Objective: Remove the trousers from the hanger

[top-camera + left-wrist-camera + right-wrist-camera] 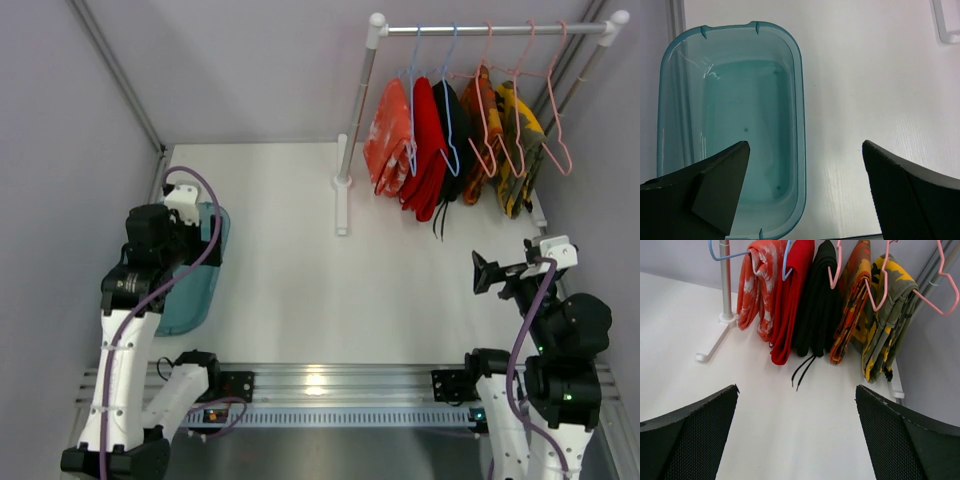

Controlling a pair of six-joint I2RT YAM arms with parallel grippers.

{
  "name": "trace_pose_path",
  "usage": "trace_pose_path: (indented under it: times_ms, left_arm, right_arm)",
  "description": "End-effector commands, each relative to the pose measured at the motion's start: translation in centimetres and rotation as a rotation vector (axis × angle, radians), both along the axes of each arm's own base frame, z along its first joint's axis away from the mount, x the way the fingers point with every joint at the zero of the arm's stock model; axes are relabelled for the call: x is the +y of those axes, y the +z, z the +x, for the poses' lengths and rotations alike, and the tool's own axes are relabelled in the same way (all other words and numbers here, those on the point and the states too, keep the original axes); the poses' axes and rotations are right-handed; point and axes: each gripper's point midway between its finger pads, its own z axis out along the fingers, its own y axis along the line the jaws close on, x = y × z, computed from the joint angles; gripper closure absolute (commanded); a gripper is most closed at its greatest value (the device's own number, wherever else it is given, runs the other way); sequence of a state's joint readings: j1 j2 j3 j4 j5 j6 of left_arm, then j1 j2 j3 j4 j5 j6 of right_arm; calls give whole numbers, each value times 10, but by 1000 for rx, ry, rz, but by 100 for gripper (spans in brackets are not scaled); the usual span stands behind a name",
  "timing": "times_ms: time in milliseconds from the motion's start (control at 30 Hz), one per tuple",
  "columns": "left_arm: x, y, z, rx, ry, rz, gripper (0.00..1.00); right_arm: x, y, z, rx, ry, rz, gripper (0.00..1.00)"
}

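Two trousers hang folded on blue hangers (412, 72) at the left end of the rack rail (490, 30): an orange-red pair with whitish blotches (388, 135) and a plain bright red pair (427, 150). Both show in the right wrist view, blotched (757, 285) and red (792, 295). My right gripper (486, 272) is open and empty, high over the table, well short of the rack; its jaws stand wide apart (796, 390). My left gripper (190, 235) is open and empty above the teal tub's right rim (805, 150).
A teal plastic tub (195, 290) sits at the left edge of the table, and the left wrist view shows its rim (801, 100). A black garment (455, 125) and two yellow-and-orange garments (505, 130) hang further right, on pink hangers. The rack's white post and foot (342, 205) stand mid-table. Walls close in on three sides.
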State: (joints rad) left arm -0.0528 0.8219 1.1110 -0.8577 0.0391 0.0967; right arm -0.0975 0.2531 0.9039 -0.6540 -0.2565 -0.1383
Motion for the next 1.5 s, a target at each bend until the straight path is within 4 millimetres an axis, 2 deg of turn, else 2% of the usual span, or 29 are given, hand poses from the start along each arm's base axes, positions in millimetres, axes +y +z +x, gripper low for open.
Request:
trace_pose_path:
  times_ms: [0, 33, 100, 133, 200, 300, 333, 367, 400, 433, 467, 500, 533, 567, 633, 700, 733, 767, 800, 833, 933, 1100, 1133, 1200, 1233, 1300, 1333, 1400, 1467]
  left_arm:
    - [2, 28, 21, -105, 67, -57, 1]
    - [9, 33, 26, -121, 113, -51, 1]
    - [7, 37, 39, -111, 150, -100, 1]
    - [5, 52, 46, -143, 140, -113, 1]
    - [1, 60, 63, -146, 136, -132, 1]
    - [-22, 85, 89, -163, 58, -215, 1]
    - [-38, 83, 100, -137, 3, -252, 1]
    - [-49, 102, 107, -163, -18, -299, 1]
    - [-61, 108, 112, -162, -47, -328, 1]
    - [-89, 103, 120, -120, -115, -359, 1]
    - [-105, 121, 123, -139, -152, -397, 2]
    - [-119, 124, 125, -131, -182, -419, 2]
    - [-145, 121, 125, -101, -245, -445, 3]
    - [-159, 133, 128, -127, -271, -503, 3]
    - [-191, 139, 129, -127, -347, -575, 4]
    - [-218, 166, 128, -162, -433, -678, 6]
    - [-242, 159, 130, -101, -479, -724, 9]
    - [-254, 162, 131, -85, -506, -750, 9]
    - [-266, 181, 131, -114, -547, -784, 11]
    - [-287, 175, 131, -82, -582, -809, 12]
    - [-326, 191, 128, -85, -659, -901, 14]
    - [-366, 210, 145, -127, -673, -1001, 20]
    - [-378, 205, 155, -143, -663, -1014, 23]
    - [-385, 214, 162, -154, -661, -1067, 24]
    - [-396, 201, 172, -130, -652, -1076, 27]
    - [-403, 215, 175, -165, -670, -1121, 29]
    - [-410, 206, 182, -153, -653, -1136, 30]
    - [-415, 208, 186, -161, -655, -1161, 32]
    - [-423, 198, 193, -138, -654, -1185, 35]
  right_arm:
    - [-2, -4, 8, 28, -15, 27, 1]
    - [-3, -5, 9, 32, -20, 33, 1]
    - [-2, -6, 11, 36, -19, 50, 1]
    - [-2, -6, 11, 33, -16, 57, 1]
    - [-2, -6, 13, 37, -21, 68, 1]
    - [-6, -7, 17, 45, -44, 78, 1]
    - [-7, -7, 18, 52, -50, 83, 1]
    - [-7, -6, 19, 51, -52, 86, 1]
    - [-8, -7, 20, 55, -58, 89, 1]
    - [-9, -7, 22, 62, -60, 95, 0]
    - [-9, -8, 24, 69, -62, 99, 1]
    - [-9, -6, 25, 69, -61, 99, 0]
    - [-9, -6, 28, 79, -60, 100, 1]
    - [-9, -4, 29, 73, -61, 99, 0]
    - [-13, 1, 32, 66, -79, 97, 0]
    - [-15, 7, 33, 58, -91, 92, 0]
    - [-16, 6, 35, 66, -94, 91, 0]
    - [-16, 7, 36, 69, -94, 89, 1]
    - [-17, 9, 36, 69, -96, 88, 0]
    - [-17, 8, 38, 80, -96, 90, 1]
    - [-18, 11, 43, 89, -98, 94, 1]
    - [-19, 18, 50, 92, -100, 102, 1]
    - [-18, 18, 52, 100, -95, 107, 0]
    - [-16, 25, 54, 95, -89, 113, 1]
    - [-16, 26, 55, 98, -86, 115, 1]
    - [-15, 32, 55, 93, -81, 116, 1]
    - [-15, 33, 57, 97, -80, 118, 1]
    - [-14, 42, 56, 83, -73, 118, 1]
    - [-13, 44, 58, 89, -68, 121, 1]
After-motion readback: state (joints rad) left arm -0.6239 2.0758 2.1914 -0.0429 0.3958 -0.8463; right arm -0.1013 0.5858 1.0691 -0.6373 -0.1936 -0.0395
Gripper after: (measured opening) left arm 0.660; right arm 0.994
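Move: The coral-and-white trousers hang about 23 cm ahead of the left hand and 39 cm to its right, their middle roughly level with it. Their blue hanger is centred some 20 cm ahead, 41 cm right and 13 cm up; the red trousers are beside them, 22 cm ahead and 45 cm right at the same height. The rack's left post stands 25 cm ahead, 31 cm right. From the right hand the coral-and-white trousers lie about 30 cm ahead, 17 cm left and 8 cm lower. Forward and up at first from beside the tray, then in a long sweep of some 40 cm to the right, the left hand climbs past the rack's post to the coral-and-white trousers and their blue hanger. It rolls left side down about 60 degrees, swings clockwise, and its fingers narrow to two-thirds open. The right hand eases about 6 cm forward towards the clothes, dipping and then rising, tipping down slightly, fingers wide open. ##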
